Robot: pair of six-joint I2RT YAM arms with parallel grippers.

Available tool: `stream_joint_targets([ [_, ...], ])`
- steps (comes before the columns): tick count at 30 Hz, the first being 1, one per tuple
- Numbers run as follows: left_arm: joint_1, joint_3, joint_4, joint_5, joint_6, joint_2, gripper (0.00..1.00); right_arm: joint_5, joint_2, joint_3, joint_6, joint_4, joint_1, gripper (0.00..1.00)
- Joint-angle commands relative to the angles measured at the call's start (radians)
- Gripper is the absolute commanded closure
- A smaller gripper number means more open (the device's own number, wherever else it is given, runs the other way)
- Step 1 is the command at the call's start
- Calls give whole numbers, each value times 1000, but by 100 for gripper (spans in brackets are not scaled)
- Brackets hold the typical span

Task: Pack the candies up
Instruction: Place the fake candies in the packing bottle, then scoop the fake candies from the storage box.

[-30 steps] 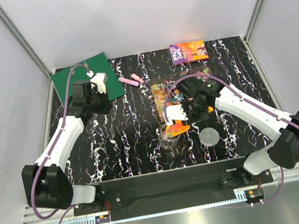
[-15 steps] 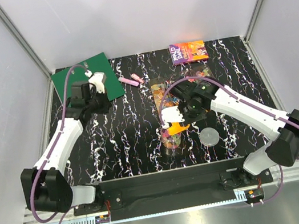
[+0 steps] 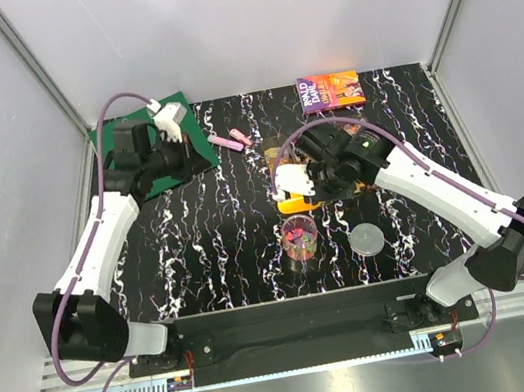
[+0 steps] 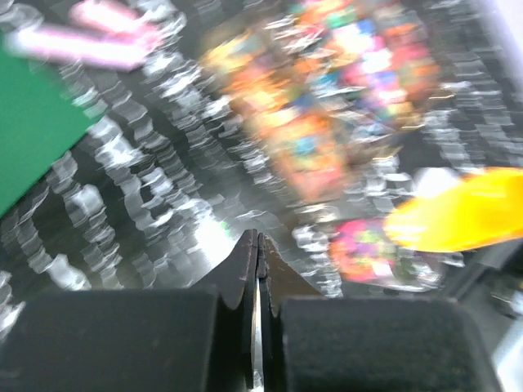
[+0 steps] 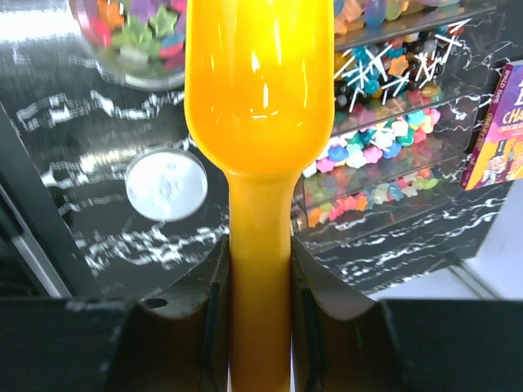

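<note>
The candies are tiny multicoloured sweets. Many lie in a clear box [image 5: 384, 139] [image 3: 281, 157], and some sit in a small clear jar [image 3: 300, 237] [image 5: 139, 41]. My right gripper [image 5: 260, 253] [image 3: 321, 184] is shut on the handle of the yellow scoop [image 5: 260, 98] [image 3: 300, 201]. The scoop's bowl hangs between the jar and the box and looks bare inside. My left gripper [image 4: 257, 245] [image 3: 196, 157] is shut with nothing in it, beside the green mat [image 3: 146, 140]. Its view is blurred but shows the box [image 4: 327, 90], the scoop [image 4: 466, 208] and the jar [image 4: 368, 249].
A white lid [image 3: 367, 237] [image 5: 166, 184] lies right of the jar. Two pink highlighters [image 3: 230, 141] [image 4: 90, 41] lie beside the green mat [image 4: 33, 131]. A paperback book [image 3: 330, 91] [image 5: 498, 131] sits at the back right. Grey walls enclose the table.
The right gripper drew the scoop back from over the jar toward the candy box, leaving the jar uncovered. The left arm rose and moved a little to the right.
</note>
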Motion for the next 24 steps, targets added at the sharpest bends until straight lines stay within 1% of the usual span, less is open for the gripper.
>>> stream_joint_targets([
  [1, -25, 111, 8, 322, -89, 29, 100, -42, -8, 23, 180, 128, 8, 100],
  [5, -71, 111, 8, 370, -84, 45, 100, -62, 18, 26, 258, 219, 2, 100],
  [9, -114, 88, 6, 358, -81, 47, 100, -78, 48, 87, 310, 293, -1, 100],
  [18, -151, 122, 6, 307, -60, 125, 100, -150, 102, 253, 325, 310, -1, 100],
  [22, -165, 151, 6, 289, -49, 168, 100, -196, 78, 296, 333, 306, -2, 100],
  [24, -177, 159, 6, 284, -47, 190, 100, -214, 64, 313, 365, 310, -2, 100],
])
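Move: The yellow scoop is in the right gripper, its empty bowl about 8 cm left of that hand. From the left gripper, the bowl lies some 21 cm right, 10 cm back and 7 cm lower. From the right hand, the left fingertips are about 28 cm left, 10 cm ahead and 6 cm up; the bottle is 8 cm left, 6 cm back and 14 cm down, and the row of candy boxes 17 cm ahead, 2 cm right and 19 cm down. Bring both hands together over the table. Swing the left gripper, still shut, right about 10 cm and back a little, first rising and then sinking, turning some 20 degrees clockwise, until its tips are in the scoop's bowl. Keep the right grip on the handle; carry the scoop left and up, also somewhat forward, away from the bottle, rolling its bowl end upward about 25 degrees. ##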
